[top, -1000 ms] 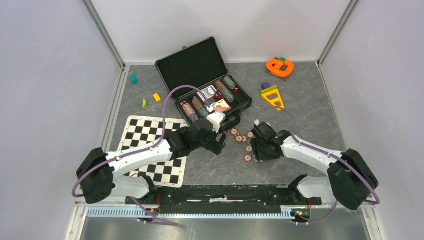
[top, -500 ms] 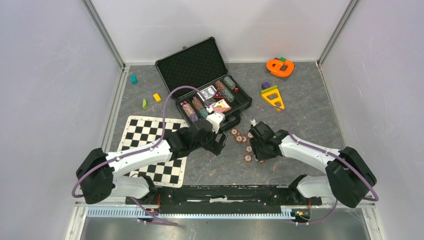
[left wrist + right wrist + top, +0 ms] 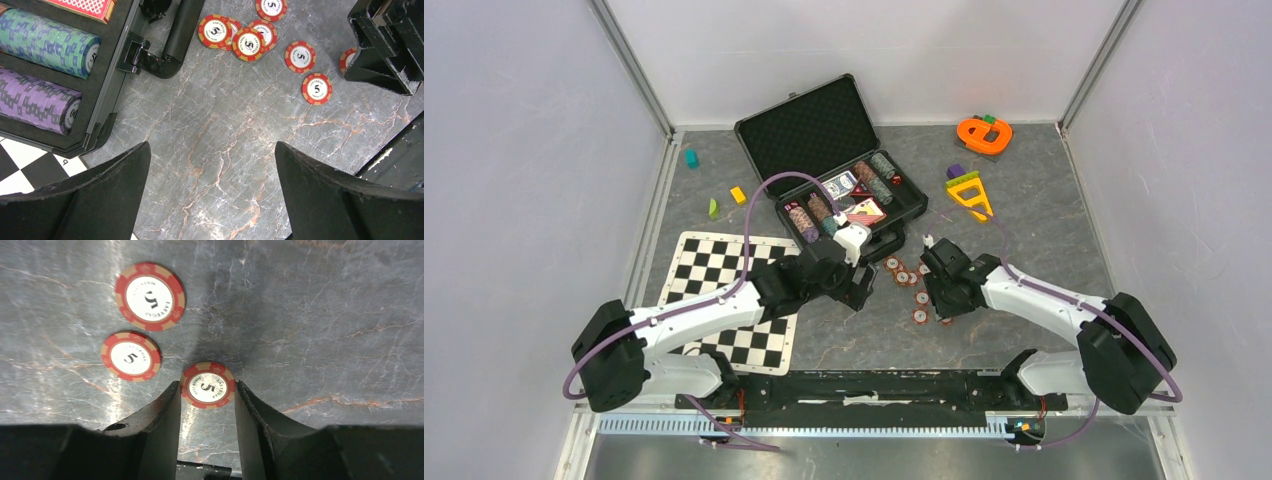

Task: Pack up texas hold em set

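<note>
The black briefcase (image 3: 809, 125) lies open at the back, with coloured chip stacks (image 3: 47, 45) and a red card deck (image 3: 82, 7) in its foam tray. Several red-white poker chips (image 3: 906, 275) lie loose on the table in front of its handle (image 3: 182, 30). My right gripper (image 3: 207, 384) is down on the table. One flat chip (image 3: 207, 390) sits between its fingertips, with both edges touched. Two more chips (image 3: 131, 356) lie just beyond it. My left gripper (image 3: 210, 150) hovers wide open over bare table beside the case, holding nothing.
A black-white checkered mat (image 3: 729, 300) lies under the left arm. An orange toy (image 3: 984, 133) and a yellow triangular toy (image 3: 969, 193) sit at the back right. Small coloured blocks (image 3: 738, 194) lie at the back left.
The right gripper's jaws have narrowed onto the chip and the arm has edged slightly towards the case. The left arm has hardly moved.
</note>
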`<act>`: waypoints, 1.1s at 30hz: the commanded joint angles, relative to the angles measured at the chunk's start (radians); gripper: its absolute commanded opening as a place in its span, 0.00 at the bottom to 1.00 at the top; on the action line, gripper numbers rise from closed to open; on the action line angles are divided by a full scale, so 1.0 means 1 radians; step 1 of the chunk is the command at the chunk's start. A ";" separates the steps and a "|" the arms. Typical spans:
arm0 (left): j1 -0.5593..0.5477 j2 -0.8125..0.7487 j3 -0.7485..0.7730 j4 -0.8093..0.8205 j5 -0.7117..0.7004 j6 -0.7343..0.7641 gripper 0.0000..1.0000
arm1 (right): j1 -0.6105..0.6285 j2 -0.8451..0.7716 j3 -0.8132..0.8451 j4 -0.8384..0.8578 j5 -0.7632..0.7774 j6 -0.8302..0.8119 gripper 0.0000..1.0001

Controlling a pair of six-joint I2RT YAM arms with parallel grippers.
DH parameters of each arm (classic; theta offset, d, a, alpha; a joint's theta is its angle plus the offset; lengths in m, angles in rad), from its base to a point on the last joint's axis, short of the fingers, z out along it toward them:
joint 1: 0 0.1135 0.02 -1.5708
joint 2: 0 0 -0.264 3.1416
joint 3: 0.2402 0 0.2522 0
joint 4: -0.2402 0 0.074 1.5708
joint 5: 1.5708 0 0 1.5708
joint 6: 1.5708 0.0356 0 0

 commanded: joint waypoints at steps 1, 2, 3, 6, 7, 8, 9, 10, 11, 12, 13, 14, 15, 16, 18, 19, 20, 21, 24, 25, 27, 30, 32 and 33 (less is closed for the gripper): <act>0.010 -0.033 -0.008 0.033 0.011 -0.020 1.00 | 0.006 -0.015 0.107 -0.050 0.035 0.000 0.32; 0.012 -0.035 -0.008 0.033 0.010 -0.022 1.00 | 0.006 -0.014 0.120 -0.053 0.035 -0.002 0.31; 0.013 -0.034 -0.009 0.033 0.012 -0.023 1.00 | 0.006 -0.010 0.128 -0.055 0.032 -0.004 0.31; 0.020 -0.033 -0.014 0.034 0.017 -0.031 1.00 | 0.006 0.000 0.145 -0.041 0.027 -0.008 0.30; 0.025 -0.033 -0.014 0.032 0.014 -0.036 1.00 | 0.006 0.005 0.151 -0.032 0.027 -0.011 0.30; 0.029 -0.032 -0.015 0.031 0.011 -0.041 1.00 | 0.006 0.012 0.157 -0.024 0.031 -0.011 0.30; 0.037 -0.033 -0.016 0.026 0.009 -0.047 1.00 | 0.006 0.020 0.166 -0.012 0.030 -0.012 0.30; 0.045 -0.032 -0.015 0.023 0.010 -0.053 1.00 | 0.006 0.032 0.173 0.000 0.029 -0.012 0.30; 0.056 -0.036 -0.017 0.020 0.013 -0.058 1.00 | 0.007 0.045 0.180 0.011 0.024 -0.013 0.29; 0.064 -0.037 -0.018 0.015 0.015 -0.063 1.00 | 0.006 0.058 0.187 0.024 0.017 -0.015 0.29; 0.070 -0.039 -0.019 0.013 0.014 -0.066 1.00 | 0.006 0.073 0.197 0.036 0.012 -0.019 0.29; 0.077 -0.040 -0.022 0.010 0.015 -0.070 1.00 | 0.007 0.090 0.208 0.044 0.017 -0.021 0.29; 0.081 -0.041 -0.024 0.010 0.017 -0.073 1.00 | 0.006 0.110 0.221 0.048 0.024 -0.025 0.29; 0.086 -0.038 -0.025 0.009 0.018 -0.076 1.00 | 0.006 0.129 0.233 0.052 0.030 -0.028 0.29; 0.091 -0.033 -0.023 0.006 0.020 -0.080 1.00 | 0.006 0.162 0.253 0.066 0.032 -0.036 0.29; 0.092 -0.030 -0.022 0.005 0.022 -0.080 1.00 | 0.006 0.181 0.267 0.072 0.030 -0.039 0.29; 0.093 -0.029 -0.023 0.005 0.022 -0.082 1.00 | 0.006 0.195 0.278 0.077 0.029 -0.042 0.29; 0.094 -0.028 -0.023 0.003 0.023 -0.082 1.00 | 0.006 0.214 0.293 0.079 0.029 -0.046 0.29; 0.098 -0.031 -0.022 0.001 0.022 -0.084 1.00 | 0.006 0.251 0.333 0.091 0.024 -0.053 0.29; 0.100 -0.031 -0.022 0.000 0.023 -0.084 1.00 | 0.007 0.265 0.345 0.094 0.021 -0.056 0.29; 0.105 -0.032 -0.020 -0.003 0.024 -0.087 1.00 | 0.006 0.292 0.368 0.104 0.017 -0.059 0.29; 0.121 -0.021 -0.012 -0.019 0.026 -0.096 1.00 | 0.005 0.335 0.394 0.124 0.010 -0.062 0.29; 0.129 -0.022 -0.012 -0.022 0.027 -0.100 1.00 | 0.006 0.361 0.408 0.133 0.003 -0.063 0.29; 0.131 -0.025 -0.015 -0.022 0.029 -0.100 1.00 | 0.006 0.369 0.413 0.138 -0.001 -0.063 0.29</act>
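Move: The right hand already holds a $5 chip just off the table; the overlapping chip cluster lies about 11 cm ahead and 9 cm to its left. Two loose chips sit to the hand's left, the near chip 5 cm left and 1 cm ahead, the far chip 5 cm left and 5 ahead. The case handle is some 17 cm ahead, 12 left. From the left hand the cluster is roughly 6 cm ahead, 9 right and 11 below. Keeping the chip pinched flat by its rim, the right hand lifts about 3 cm, then travels forward and left, sinking about a centimetre, some 12 cm across the table in all, until the chip hangs low over the near side of the cluster. Meanwhile the open left hand backs off about 3.5 cm left and forward, turning slightly counter-clockwise. ##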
